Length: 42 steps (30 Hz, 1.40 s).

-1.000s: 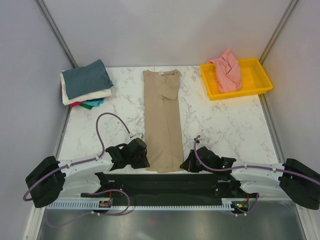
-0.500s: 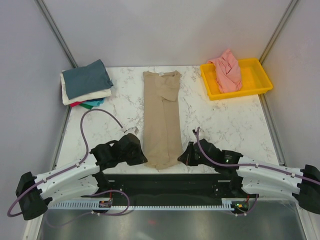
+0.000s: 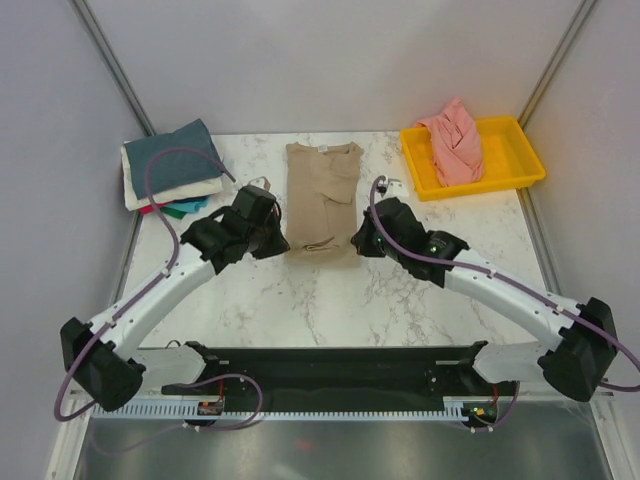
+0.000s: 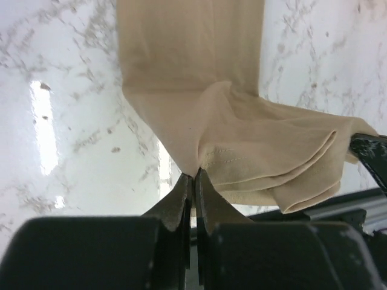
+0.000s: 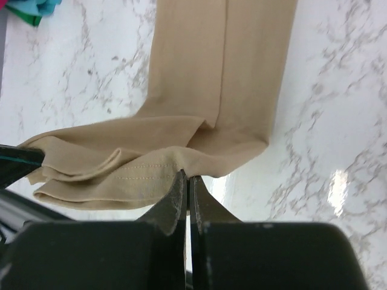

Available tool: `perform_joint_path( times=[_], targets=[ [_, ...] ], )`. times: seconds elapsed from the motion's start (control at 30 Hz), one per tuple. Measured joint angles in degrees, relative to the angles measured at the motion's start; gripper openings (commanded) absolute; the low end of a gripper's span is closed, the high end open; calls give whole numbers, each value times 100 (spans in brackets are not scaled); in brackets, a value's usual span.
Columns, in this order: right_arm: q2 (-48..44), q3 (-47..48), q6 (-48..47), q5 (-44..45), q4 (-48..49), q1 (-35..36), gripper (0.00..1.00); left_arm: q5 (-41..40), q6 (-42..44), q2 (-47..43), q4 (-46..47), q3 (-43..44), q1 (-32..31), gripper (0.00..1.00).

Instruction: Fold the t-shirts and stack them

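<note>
The tan t-shirt [image 3: 322,190] lies as a long folded strip at the table's middle back, its near end lifted and doubled back toward the collar. My left gripper [image 3: 278,240] is shut on the hem's left corner [image 4: 195,170]. My right gripper [image 3: 358,240] is shut on the hem's right corner [image 5: 188,174]. The hem sags between them [image 4: 272,163]. A salmon-pink t-shirt [image 3: 455,140] lies crumpled in the yellow tray [image 3: 520,165]. Folded shirts are stacked at the back left, slate-blue [image 3: 172,157] on top, cream [image 3: 165,193] under it, with teal [image 3: 188,206] and red [image 3: 150,209] edges showing.
The yellow tray stands at the back right corner. Grey walls close the table on three sides. Both arms reach forward over the marble table [image 3: 330,300], with their cables arching above them.
Both grippers have carried the tan shirt's near hem from the table's front edge up toward the middle, folding the strip over itself. Both arms have stretched forward.
</note>
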Motion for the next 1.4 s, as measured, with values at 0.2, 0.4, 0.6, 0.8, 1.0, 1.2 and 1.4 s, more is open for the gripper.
perform_joint_path(
  times=[0.2,0.4,0.6,0.8,1.0,1.2,1.4],
  targets=[
    [1095,946,-699,-286,13,-745,0,332,660,1211,120,728,831,7],
    [2057,1495,-1084,-691,68,-1200,0,798,1045,2452,299,1222,1320,7],
    [2885,1902,-1270,-1086,170,-1578,0,1163,1285,3484,404,1836,1635,8],
    [3641,2339,-1340,-1346,247,-1825,0,1504,1456,4352,409,2583,1921,14],
    [4717,3331,-1318,-1727,210,-2199,51,1851,1493,5563,181,3727,2282,36],
    [5991,5724,-1414,-2013,-531,-2754,66,2221,1556,7027,-802,6653,2649,61],
    [5226,5346,-1541,-2181,-538,-2964,71,2339,1578,6231,-846,6494,2774,61]
  ],
)
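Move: The lifted hem of the tan t-shirt is to be laid across the shirt's chest, whose middle is about 22 cm ahead, 7 cm to the right of and 18 cm below the left hand; from the right hand it is roughly 20 cm ahead, 7 cm left and as far below. The collar is some 11 cm beyond the chest, straight ahead of it. The folded stack stands about 28 cm ahead and 26 cm left of the left hand, the yellow bin about 29 cm ahead and 27 cm right of the right hand. Both hands, still pinching the hem corners, carry the hem side by side forward, away from the base, towards the shirt's chest, sinking about 12 cm over the first 20 cm or so while the left fingers tip down some 15 degrees and the right ones about 10. Near the low point both grippers open wide and let go of the hem, then the hands sweep on forward towards the collar while rising, reaching about 30 cm in all before easing back a couple of centimetres, still climbing. ##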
